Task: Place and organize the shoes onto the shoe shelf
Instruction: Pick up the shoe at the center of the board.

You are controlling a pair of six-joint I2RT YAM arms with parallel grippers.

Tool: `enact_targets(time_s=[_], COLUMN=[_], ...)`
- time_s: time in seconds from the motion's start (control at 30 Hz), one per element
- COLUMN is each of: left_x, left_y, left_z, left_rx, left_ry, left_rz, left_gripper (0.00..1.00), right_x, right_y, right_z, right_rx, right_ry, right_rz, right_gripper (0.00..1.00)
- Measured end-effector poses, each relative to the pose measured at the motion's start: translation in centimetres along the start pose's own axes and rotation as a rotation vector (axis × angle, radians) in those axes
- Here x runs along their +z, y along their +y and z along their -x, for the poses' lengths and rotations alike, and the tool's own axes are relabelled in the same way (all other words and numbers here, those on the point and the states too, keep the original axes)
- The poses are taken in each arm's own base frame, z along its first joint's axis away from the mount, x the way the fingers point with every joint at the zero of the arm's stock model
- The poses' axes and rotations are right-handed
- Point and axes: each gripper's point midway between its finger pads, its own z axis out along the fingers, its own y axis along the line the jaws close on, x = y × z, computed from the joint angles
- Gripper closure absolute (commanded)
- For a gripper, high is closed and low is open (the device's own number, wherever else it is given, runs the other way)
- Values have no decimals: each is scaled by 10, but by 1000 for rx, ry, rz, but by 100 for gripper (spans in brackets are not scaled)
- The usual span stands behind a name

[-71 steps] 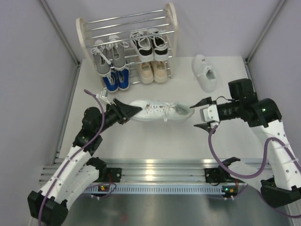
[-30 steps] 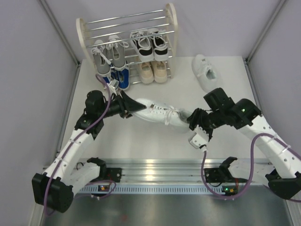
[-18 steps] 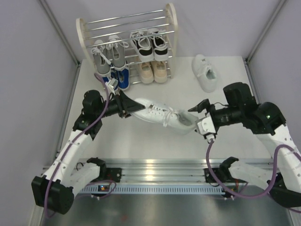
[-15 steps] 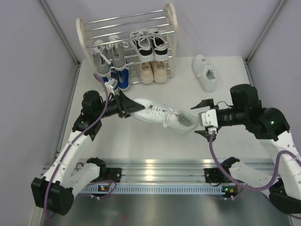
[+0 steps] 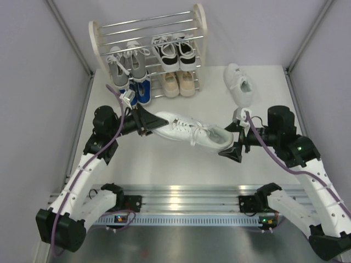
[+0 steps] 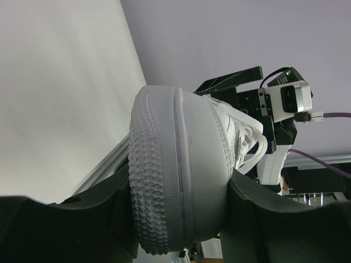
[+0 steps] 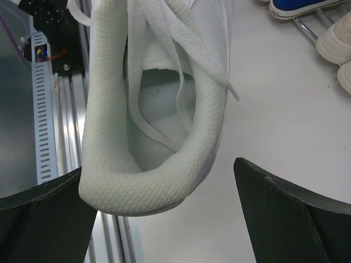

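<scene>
An all-white shoe (image 5: 192, 131) hangs above the table, lying across the middle with its toe to the left. My left gripper (image 5: 147, 121) is shut on that toe; in the left wrist view the ribbed sole and toe cap (image 6: 175, 175) sit squeezed between both black fingers (image 6: 60, 224). My right gripper (image 5: 235, 136) is open, its jaws standing wide on either side of the heel (image 7: 142, 186). The second white shoe (image 5: 239, 82) lies on the table at the back right. The shoe shelf (image 5: 98, 41) stands at the back and carries grey (image 5: 126, 63), black-and-white (image 5: 175, 50), blue (image 5: 136, 93) and beige (image 5: 178, 82) pairs.
The shelf's top rods (image 5: 148, 27) hold nothing. Grey walls close in the table on the left and right. An aluminium rail (image 5: 181, 194) with the arm bases runs along the near edge. The right wrist view shows a blue shoe (image 7: 296, 5) and a beige toe (image 7: 337, 44).
My right gripper has opened wide and swung back to straddle the shoe's heel. The left gripper has kept its hold on the toe, and the shoe has shifted slightly.
</scene>
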Motion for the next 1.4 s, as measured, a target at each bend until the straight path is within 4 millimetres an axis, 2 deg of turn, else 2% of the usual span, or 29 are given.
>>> enact_targets(time_s=[0.2,0.4,0.7,1.13,1.2,1.27,1.3,1.4], left_x=[0,1,2,3,3,3,3,3], left_y=[-9,-23,-34,-36,-37,-38,-38,-39], left_z=[4,11,25,32,32,32,32,32], left_rx=[-2,-19,-57,-117,-121,-123,-125,-131], left_ry=[-14,-44,-100,-132,-130,-131,-131,-129], left_rz=[-29,-77,-111,-133,-139,-141,-142,-146], left_gripper=[100,100,100,100,100,100,100,100], right_x=[4,6,7,18,21,24,25,23], right_y=[-1,-1,-17,-35,-36,-35,-34,-33], right_z=[20,36,61,71,71,71,71,77], right_rx=[37,-6,-70,-99,-95,-91,-91,-109], right_ry=[-76,-137,-200,-216,-212,-211,-212,-222], right_rz=[17,41,7,-8,0,12,18,25], right_gripper=[1,0,1,1,4,14,24,43])
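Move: The left hand grips the white shoe by its toe, its middle about 12 cm to the right, 2 cm back and roughly level. From the empty, wide-open right hand that middle lies some 12 cm to the left and 3 cm ahead, about level, with the heel nearest the fingers. The last white shoe on the board is about 42 cm ahead, 19 cm right and 24 cm below the right hand; the beige pair sits some 37 cm ahead, 17 cm left and 20 cm lower. Up, forward and to the left goes the open right hand, about 6 cm up and 4 cm each of the others, its fingers tilting up some 10 degrees as it slides them farther around the shoe's heel; at the end they start closing and seem to pinch it. Keeping its grip on the toe, the left hand lifts about 5 cm, eases slightly forward and tips its fingertips up. ##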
